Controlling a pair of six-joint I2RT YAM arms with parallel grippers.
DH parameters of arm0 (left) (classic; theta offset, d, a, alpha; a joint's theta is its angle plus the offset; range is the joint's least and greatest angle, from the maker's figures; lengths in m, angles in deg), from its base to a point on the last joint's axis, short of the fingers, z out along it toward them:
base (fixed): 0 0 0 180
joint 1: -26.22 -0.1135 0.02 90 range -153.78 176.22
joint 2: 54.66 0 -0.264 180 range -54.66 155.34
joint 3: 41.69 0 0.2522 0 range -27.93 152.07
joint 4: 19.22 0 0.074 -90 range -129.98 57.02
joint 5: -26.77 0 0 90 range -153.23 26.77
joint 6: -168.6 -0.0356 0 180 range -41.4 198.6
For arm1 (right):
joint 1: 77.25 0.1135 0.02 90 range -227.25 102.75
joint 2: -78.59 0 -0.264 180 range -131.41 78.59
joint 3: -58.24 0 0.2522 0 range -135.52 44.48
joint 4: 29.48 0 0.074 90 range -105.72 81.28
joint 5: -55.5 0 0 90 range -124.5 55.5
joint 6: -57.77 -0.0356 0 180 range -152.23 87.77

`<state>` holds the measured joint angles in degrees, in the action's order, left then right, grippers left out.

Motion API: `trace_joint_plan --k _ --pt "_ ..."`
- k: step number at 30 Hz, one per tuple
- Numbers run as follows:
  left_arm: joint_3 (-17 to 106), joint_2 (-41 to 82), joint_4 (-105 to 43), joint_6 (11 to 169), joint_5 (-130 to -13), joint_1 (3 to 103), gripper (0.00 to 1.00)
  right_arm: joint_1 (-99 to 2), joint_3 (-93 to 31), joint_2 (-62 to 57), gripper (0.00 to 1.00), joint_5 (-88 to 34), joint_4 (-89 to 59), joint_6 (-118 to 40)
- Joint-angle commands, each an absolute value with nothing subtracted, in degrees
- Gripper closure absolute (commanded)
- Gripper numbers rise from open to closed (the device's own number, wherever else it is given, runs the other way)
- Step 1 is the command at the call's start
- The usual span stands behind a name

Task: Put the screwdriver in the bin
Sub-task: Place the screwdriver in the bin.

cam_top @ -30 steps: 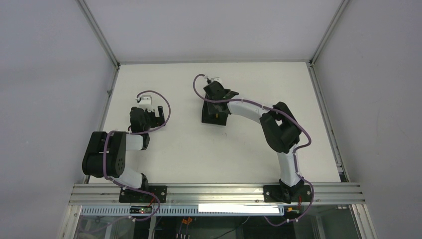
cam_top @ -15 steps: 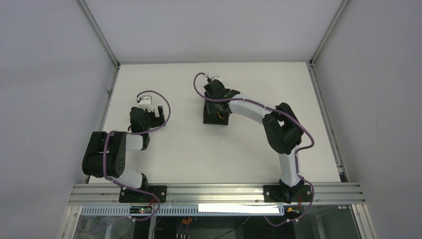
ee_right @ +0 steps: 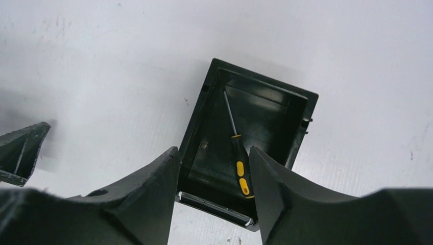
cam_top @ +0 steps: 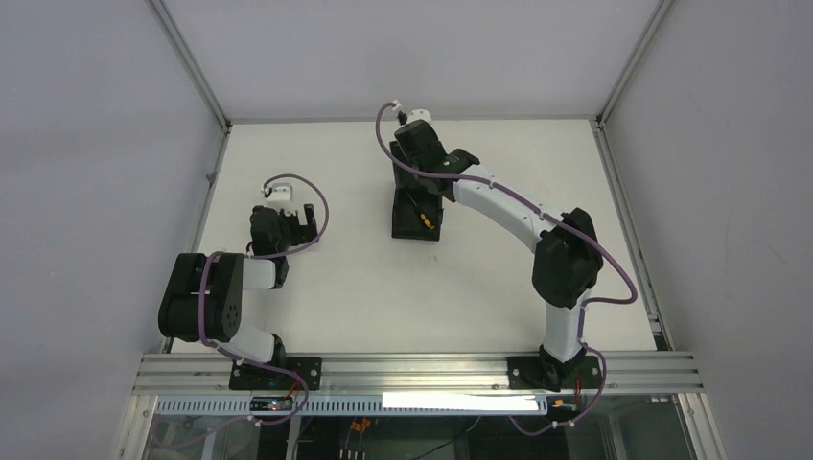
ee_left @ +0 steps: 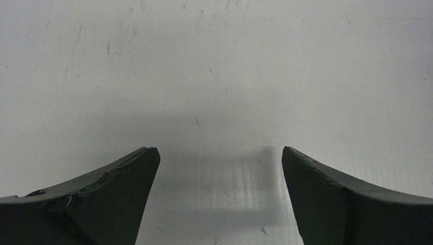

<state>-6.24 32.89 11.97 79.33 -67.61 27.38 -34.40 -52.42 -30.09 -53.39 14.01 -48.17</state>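
Observation:
The black bin (cam_top: 398,222) stands mid-table, and in the right wrist view I look straight down into the bin (ee_right: 196,122). The screwdriver (ee_right: 240,163) lies flat on its floor, its thin shaft toward the far wall and its black and yellow handle toward the low front edge; from above the screwdriver (cam_top: 427,220) shows as a yellow speck. My right gripper (ee_right: 213,151) hangs open above the bin with nothing between its fingers, and in the top view the right gripper (cam_top: 429,187) sits over the bin's far end. My left gripper (ee_left: 219,149) is open over bare table.
The left gripper (cam_top: 299,218) rests low at the table's left, well apart from the bin. A dark wedge-shaped piece (ee_right: 23,150) pokes in at the left edge of the right wrist view. White walls and metal rails (cam_top: 206,182) border the table.
The right arm has stretched out and lifted toward the far side, uncovering the bin. Its jaws have opened and the screwdriver now lies in the bin. The left arm has not moved.

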Motion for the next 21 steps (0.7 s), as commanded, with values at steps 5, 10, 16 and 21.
trace_joint_plan --k 5,10,16,21 --pt "-6.2 31.7 13.5 79.6 -66.4 27.9 0.01 -34.1 -61.0 -25.1 0.29 -55.7 17.2 -43.5" --pt "-6.2 31.7 13.6 79.6 -66.4 27.8 0.01 -34.1 -63.5 -23.6 0.03 -58.1 17.2 -41.3" --pt "-6.2 31.7 13.5 79.6 -66.4 27.9 0.01 -34.1 -67.0 -22.2 0.01 -58.7 16.9 -37.6" --pt "-6.2 31.7 13.5 79.6 -66.5 27.9 0.01 -34.1 -68.7 -21.4 0.01 -58.9 16.6 -35.5"
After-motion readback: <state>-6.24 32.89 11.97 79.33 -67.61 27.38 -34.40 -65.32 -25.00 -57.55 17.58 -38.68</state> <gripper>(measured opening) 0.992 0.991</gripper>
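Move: The screwdriver already lies loose in the bin, about 15 cm below the right hand and roughly 1 cm back and 1 cm to its right; the bin's middle is almost straight beneath that hand, some 14 cm down. From the idle left hand the screwdriver lies about 33 cm to the right, some 2 cm farther out and 3 cm lower. The empty right hand rises about 13 cm away from the bin, tipping up some 15 degrees and opening wide. ##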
